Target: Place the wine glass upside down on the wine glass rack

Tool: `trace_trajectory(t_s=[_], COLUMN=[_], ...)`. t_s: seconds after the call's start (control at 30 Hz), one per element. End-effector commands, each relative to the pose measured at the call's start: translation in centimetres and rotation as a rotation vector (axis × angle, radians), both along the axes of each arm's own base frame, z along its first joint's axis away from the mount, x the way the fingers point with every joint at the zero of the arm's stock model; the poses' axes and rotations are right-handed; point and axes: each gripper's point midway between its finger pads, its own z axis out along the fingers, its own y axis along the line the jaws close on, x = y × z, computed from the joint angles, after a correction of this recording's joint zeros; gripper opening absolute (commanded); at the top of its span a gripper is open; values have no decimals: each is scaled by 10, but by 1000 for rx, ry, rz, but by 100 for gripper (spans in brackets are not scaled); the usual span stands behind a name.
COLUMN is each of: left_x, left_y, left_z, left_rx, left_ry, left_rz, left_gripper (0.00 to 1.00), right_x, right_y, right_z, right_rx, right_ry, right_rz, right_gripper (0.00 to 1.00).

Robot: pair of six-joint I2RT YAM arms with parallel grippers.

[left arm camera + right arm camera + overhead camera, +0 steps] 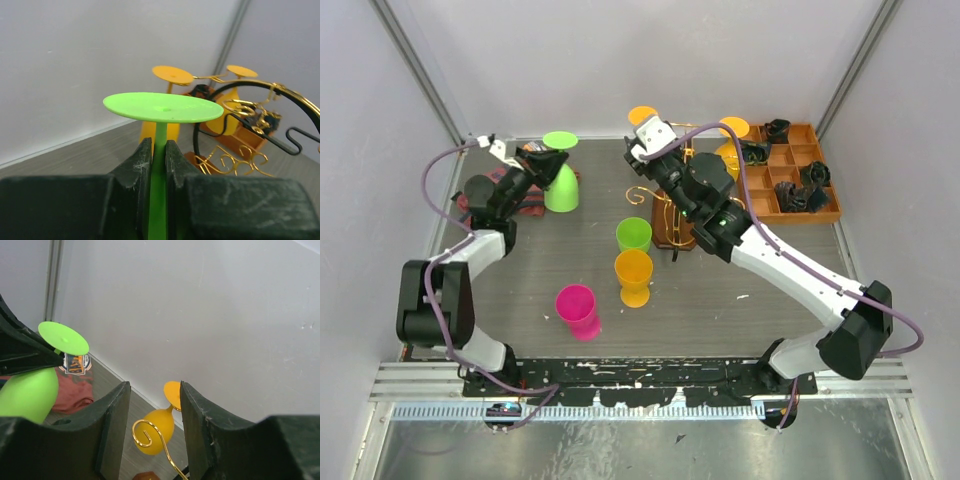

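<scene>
My left gripper [544, 163] is shut on the stem of a green wine glass [561, 188], held upside down with its round foot [162, 106] on top, at the back left. The stem [159, 165] is pinched between my left gripper's [159, 155] fingers. The gold wire rack [670, 205] on its dark base [677, 238] stands mid-table, to the right of the glass. Two orange glasses [172, 75] hang upside down on it. My right gripper [642, 152] hovers open and empty over the rack. In its wrist view a gold curl [145, 432] and an orange glass [160, 432] show between the fingers of my right gripper [152, 410].
A green glass [633, 235], an orange glass [633, 275] and a pink glass [578, 310] stand in front of the rack. An orange-brown compartment tray [825, 205] with black parts sits at the back right. A red cloth [525, 200] lies under the left arm. Walls enclose the table.
</scene>
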Motion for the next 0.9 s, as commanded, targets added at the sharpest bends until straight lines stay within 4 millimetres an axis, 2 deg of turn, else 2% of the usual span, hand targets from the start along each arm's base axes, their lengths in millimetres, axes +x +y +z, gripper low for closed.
trace_trajectory(t_s=[0.0, 0.1, 0.57, 0.87], left_x=[-25, -25, -17, -11], left_y=[-40, -56, -119, -137], left_z=[22, 18, -3, -13], left_rx=[57, 54, 48, 59], left_ry=[-266, -288, -275, -278], left_rz=[-182, -224, -327, -350], left_gripper=[6, 0, 0, 0], right_x=[-9, -6, 3, 7], right_y=[-17, -23, -40, -39], right_z=[24, 21, 11, 4], right_rx=[53, 47, 43, 35], right_ry=[-43, -36, -11, -2], right_rz=[-5, -17, -60, -57], right_gripper=[50, 50, 50, 51])
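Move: The upside-down green glass is already pinched by its stem in the left hand. The rack's empty left slot, just in front of the hung left orange glass, lies about 20 cm to that hand's right, 3 cm back and a few cm lower. From the same hand, the orange glass is some 18 cm right, 6 cm farther out and 8 cm lower; the standing green glass is 18 cm right, 13 cm back and 22 cm below. The slot is about 4 cm ahead of the right hand, 2 cm left and 17 cm below. The green glass, still hanging bowl-down by its stem in the left fingers, is carried about 13 cm to the right towards the rack's empty left slot, sinking some 3 cm while the wrist swings about 20 degrees clockwise. The half-open, empty right hand above the rack eases roughly 3 cm to the right, a little down and forward. ##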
